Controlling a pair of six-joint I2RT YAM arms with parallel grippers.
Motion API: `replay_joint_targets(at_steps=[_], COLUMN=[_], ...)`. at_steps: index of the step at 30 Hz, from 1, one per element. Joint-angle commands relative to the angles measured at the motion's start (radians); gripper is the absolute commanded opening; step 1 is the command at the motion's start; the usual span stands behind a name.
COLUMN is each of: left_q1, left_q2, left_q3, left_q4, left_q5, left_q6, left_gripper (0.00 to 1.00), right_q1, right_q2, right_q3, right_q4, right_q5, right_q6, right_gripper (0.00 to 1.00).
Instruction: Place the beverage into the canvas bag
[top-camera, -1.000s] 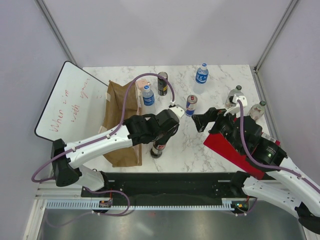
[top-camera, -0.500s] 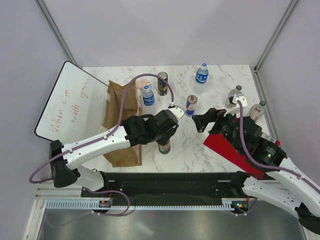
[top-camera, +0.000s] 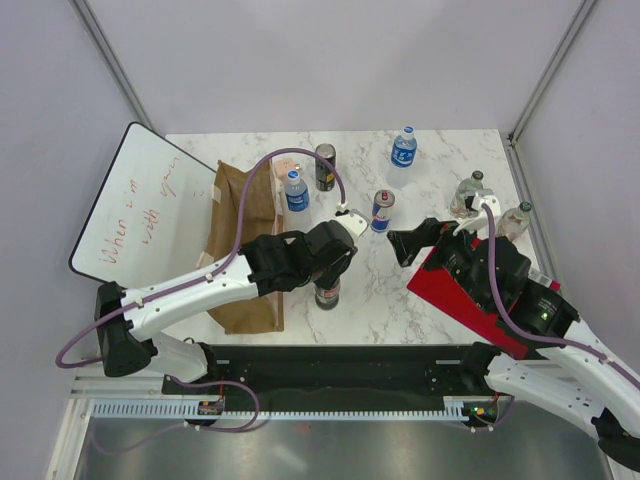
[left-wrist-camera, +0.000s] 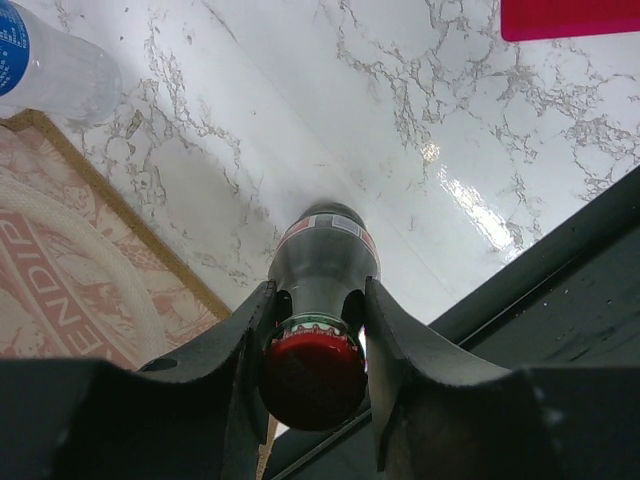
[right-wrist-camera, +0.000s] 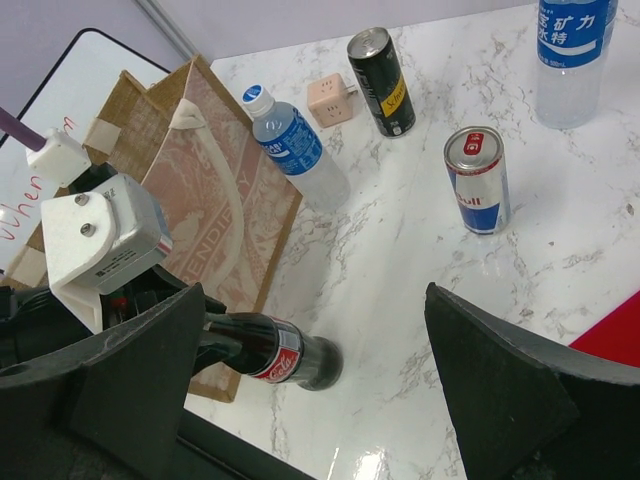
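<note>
The beverage, a dark cola bottle (top-camera: 327, 293) with a red cap, leans in my left gripper (top-camera: 322, 272), which is shut on its neck just below the cap. In the left wrist view the bottle (left-wrist-camera: 325, 250) points down at the marble between the two fingers of that gripper (left-wrist-camera: 318, 290). I cannot tell whether its base (right-wrist-camera: 330, 365) touches the table. The tan-brown canvas bag (top-camera: 236, 205) sits just left of the bottle, its printed side (right-wrist-camera: 220, 215) facing it. My right gripper (top-camera: 400, 245) hangs open to the right, empty (right-wrist-camera: 312, 292).
Right of the bag are a blue-label water bottle (top-camera: 296, 190), a black can (top-camera: 325, 167) and a blue-silver can (top-camera: 382, 210). Another water bottle (top-camera: 403, 147) stands at the back, two glass bottles (top-camera: 468, 190) at far right. A whiteboard (top-camera: 130, 200) lies left.
My left gripper has carried the cola bottle a little to the right, away from the bag's near corner. The right arm has barely moved.
</note>
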Motion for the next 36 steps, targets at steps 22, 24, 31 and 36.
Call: replay_joint_targets(at_steps=[22,24,31,36], left_q1=[-0.005,-0.005,0.002,0.002], left_q2=[-0.002,0.005,0.022,-0.039], left_q3=[-0.157,-0.172,-0.189,-0.197], left_q4=[0.143,0.157,0.203,0.203], left_q5=[-0.045,-0.043,-0.023,-0.06], left_q6=[-0.056,-0.056,-0.058,-0.079], left_gripper=[0.82,0.82,0.79,0.79], right_q1=[0.002,0.004,0.002,0.004], right_q2=[-0.029,-0.03,-0.032,-0.027], right_q3=[-0.006,-0.011,-0.011,0.0], right_q4=[0.011,0.009,0.009,0.009], right_q5=[0.018,0.018,0.021,0.021], right_q6=[0.02,0.024,0.017,0.003], right_gripper=[0.98,0.98,0.98,0.98])
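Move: The Coke bottle's neck is already between the left fingers. Its middle is about 7 cm below the left hand and perhaps 1 cm ahead. From that hand, the canvas bag is about 18 cm left and 6 cm ahead, the blue-label bottle 19 cm ahead and 7 cm left, and the Red Bull can 19 cm ahead and 12 cm right. From the right hand, the Coke bottle lies some 16 cm left, 1 cm back and 19 cm below. Straight down, some 5 cm in all, goes the left hand, its fingers opening from under half to about four-fifths as it lets go of the Coke bottle's neck and sinks along the bottle, which stays between them below the cap. The wrist hardly turns, still slanting forward, right and down. ##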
